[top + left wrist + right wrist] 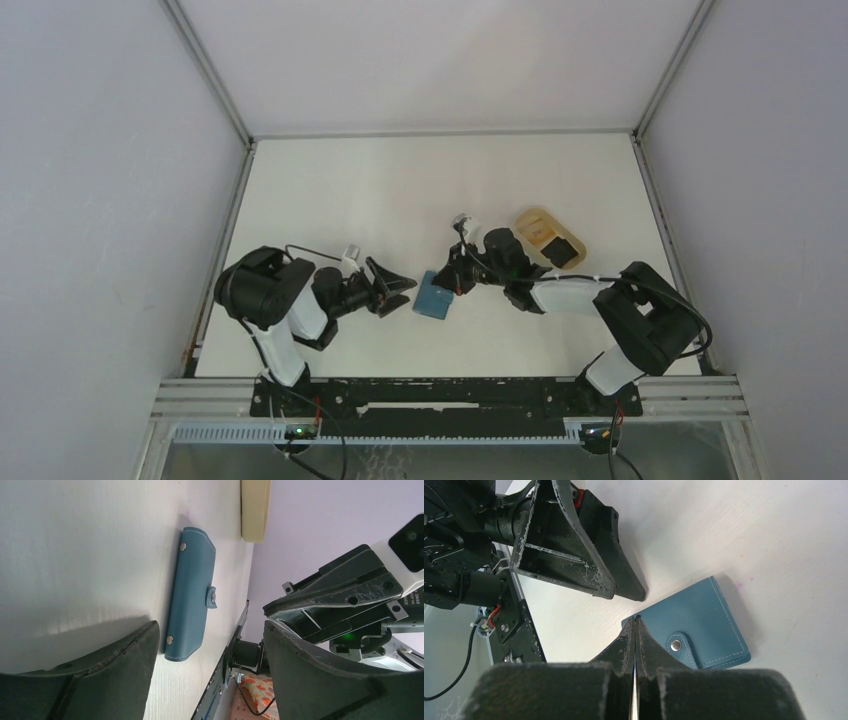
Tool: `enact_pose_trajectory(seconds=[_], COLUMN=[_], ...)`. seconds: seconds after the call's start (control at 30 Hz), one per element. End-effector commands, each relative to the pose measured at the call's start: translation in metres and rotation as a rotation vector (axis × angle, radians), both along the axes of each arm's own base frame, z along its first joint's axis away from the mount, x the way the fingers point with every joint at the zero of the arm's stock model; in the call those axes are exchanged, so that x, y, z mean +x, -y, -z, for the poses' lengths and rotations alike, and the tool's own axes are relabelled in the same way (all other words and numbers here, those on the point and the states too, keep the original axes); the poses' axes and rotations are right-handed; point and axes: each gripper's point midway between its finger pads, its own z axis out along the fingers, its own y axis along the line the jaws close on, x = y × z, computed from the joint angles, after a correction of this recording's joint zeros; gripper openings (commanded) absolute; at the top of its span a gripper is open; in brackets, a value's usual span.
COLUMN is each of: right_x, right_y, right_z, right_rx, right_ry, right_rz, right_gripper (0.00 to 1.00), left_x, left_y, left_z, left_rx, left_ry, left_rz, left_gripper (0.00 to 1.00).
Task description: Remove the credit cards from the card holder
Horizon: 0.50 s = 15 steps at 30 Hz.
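Observation:
The teal card holder (433, 296) lies folded flat on the white table, its snap tab (677, 644) fastened. My left gripper (404, 291) is open just to its left, low over the table, with nothing between the fingers (135, 655). In the left wrist view the card holder (192, 595) lies just beyond the fingertips. My right gripper (636, 618) is shut and empty, its tips at a corner of the card holder (704, 615). A black credit card (563, 251) rests in a tan dish. Any credit cards inside the holder are hidden.
The tan oval dish (535, 226) sits at the back right of the holder, close behind the right wrist. White walls enclose the table (400, 190) on the left, right and back. The black base rail (440, 392) runs along the near edge.

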Motion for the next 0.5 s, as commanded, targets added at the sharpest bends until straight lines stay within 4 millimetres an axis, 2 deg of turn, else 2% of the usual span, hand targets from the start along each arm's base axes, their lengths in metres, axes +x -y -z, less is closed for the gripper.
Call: enact_pose_trajectory(seconds=[0.0, 0.03, 0.07, 0.13, 0.17, 0.27, 0.47], right_x=[0.009, 0.01, 0.012, 0.017, 0.016, 0.017, 0.018], right_y=[-0.009, -0.008, -0.006, 0.0, 0.004, 0.012, 0.017], right_z=[-0.028, -0.027, -0.024, -0.014, -0.006, 0.008, 0.03], right_rx=[0.041, 0.028, 0.007, -0.068, -0.13, -0.262, -0.418], right_ry=[0.091, 0.093, 0.096, 0.111, 0.114, 0.142, 0.169], right_rz=[-0.013, -0.005, 0.008, 0.044, 0.063, 0.107, 0.138], right_gripper=[0.0, 0.0, 0.11, 0.41, 0.47, 0.53, 0.53], left_x=[-0.001, 0.0, 0.0, -0.001, -0.002, -0.003, -0.002], left_y=[0.003, 0.003, 0.002, 0.0, -0.001, -0.001, 0.0], left_z=[-0.018, -0.016, -0.013, -0.007, -0.005, -0.001, 0.0], left_rx=[-0.047, -0.04, -0.031, -0.014, -0.008, -0.001, -0.006], left_ry=[0.047, 0.041, 0.034, 0.02, 0.015, 0.008, 0.004], left_rz=[-0.003, -0.008, -0.014, -0.022, -0.023, -0.022, -0.02], left_gripper=[0.81, 0.8, 0.8, 0.79, 0.79, 0.78, 0.77])
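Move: The closed right gripper is about 6 cm above the card holder, whose middle lies some 2 cm farther forward and level sideways; its snap strap is about 2 cm forward, 2 cm right and 5 cm down. The open left gripper waits roughly 6 cm to the left, level fore and aft, 4 cm lower; the tray is about 13 cm ahead, 22 cm right and 6 cm below. From the left hand, the holder is 1 cm forward, 6 cm right and 2 cm below. Open the right gripper from shut to about half and lower it some 3 cm towards the card holder's snap strap, easing about 1 cm to the right. Tip the fingers roughly 15 degrees more downward as you sink, so the spread tips line up on either side of the strap, still just above it. ##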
